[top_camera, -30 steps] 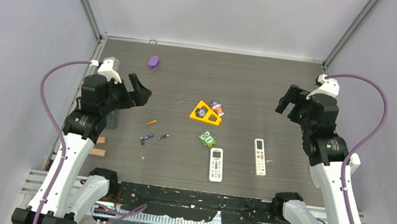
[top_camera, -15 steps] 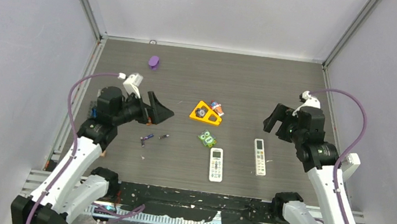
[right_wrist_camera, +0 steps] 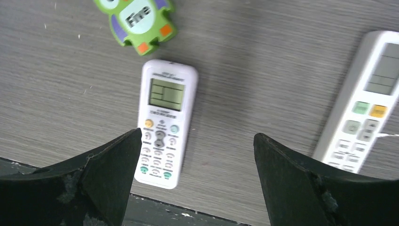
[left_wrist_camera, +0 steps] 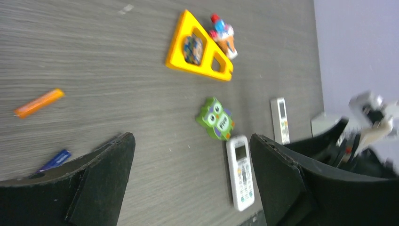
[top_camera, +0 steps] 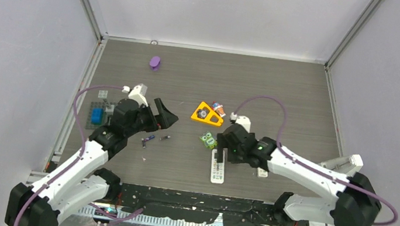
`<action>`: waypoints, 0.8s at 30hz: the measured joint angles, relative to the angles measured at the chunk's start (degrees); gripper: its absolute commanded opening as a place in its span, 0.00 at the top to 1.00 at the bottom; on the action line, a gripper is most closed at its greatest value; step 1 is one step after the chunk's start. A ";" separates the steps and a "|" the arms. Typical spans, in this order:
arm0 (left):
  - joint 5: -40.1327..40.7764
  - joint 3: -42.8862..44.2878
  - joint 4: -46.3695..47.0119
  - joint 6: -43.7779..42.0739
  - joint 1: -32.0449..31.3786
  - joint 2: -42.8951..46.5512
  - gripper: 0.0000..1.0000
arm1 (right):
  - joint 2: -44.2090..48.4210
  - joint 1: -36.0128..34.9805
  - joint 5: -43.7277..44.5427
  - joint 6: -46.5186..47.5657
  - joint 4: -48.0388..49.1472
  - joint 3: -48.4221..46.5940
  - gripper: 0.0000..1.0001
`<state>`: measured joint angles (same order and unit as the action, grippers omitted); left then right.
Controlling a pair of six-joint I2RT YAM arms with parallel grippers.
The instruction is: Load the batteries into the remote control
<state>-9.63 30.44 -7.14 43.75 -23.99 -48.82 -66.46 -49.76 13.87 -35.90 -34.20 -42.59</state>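
Note:
Two white remote controls lie face up near the table's front edge: a wider one and a slimmer one, which my right arm partly hides in the top view. My right gripper hangs open just above the wider remote, holding nothing. A purple battery and a dark battery lie left of centre. An orange battery shows in the left wrist view. My left gripper is open and empty over them.
A green owl toy sits just beyond the wider remote. A yellow triangle block and a small figure lie behind it. A purple piece is at the far left. A blue brick on a grey plate sits at the left edge.
My right arm swung down and left from the right side to hover over the wider remote. My left arm reached right and down over the batteries. Both stayed open.

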 measured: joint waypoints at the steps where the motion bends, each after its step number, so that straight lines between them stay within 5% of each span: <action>1: 1.77 0.00 -0.39 0.70 0.00 0.66 0.08 | -2.32 -2.01 0.96 -0.72 -0.02 -0.81 0.06; 11: 17.00 -0.59 -4.63 4.17 0.00 9.84 0.08 | -15.96 -11.98 4.11 -4.59 0.46 -8.59 0.06; 24: 19.10 -0.63 -9.18 4.17 0.00 11.45 0.08 | -24.35 -12.39 10.03 -11.32 -4.81 -13.66 0.10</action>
<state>9.47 29.80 -16.32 47.92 -23.99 -37.36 -90.80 -62.15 23.90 -47.22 -39.00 -56.25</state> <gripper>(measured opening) 0.920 0.921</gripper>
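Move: The remote control lies about 5 cm to the right hand's left, roughly level with it fore and aft and some 8 cm below. The green owl is about 10 cm ahead and 9 cm left of that hand; the second remote is some 6 cm ahead and 11 cm right. From the left hand, the remote control lies about 18 cm right, 8 cm back and 15 cm down. Right hand goes some 6 cm left, sinking 4, over the remote control; left hand swings 6 left, both open. ##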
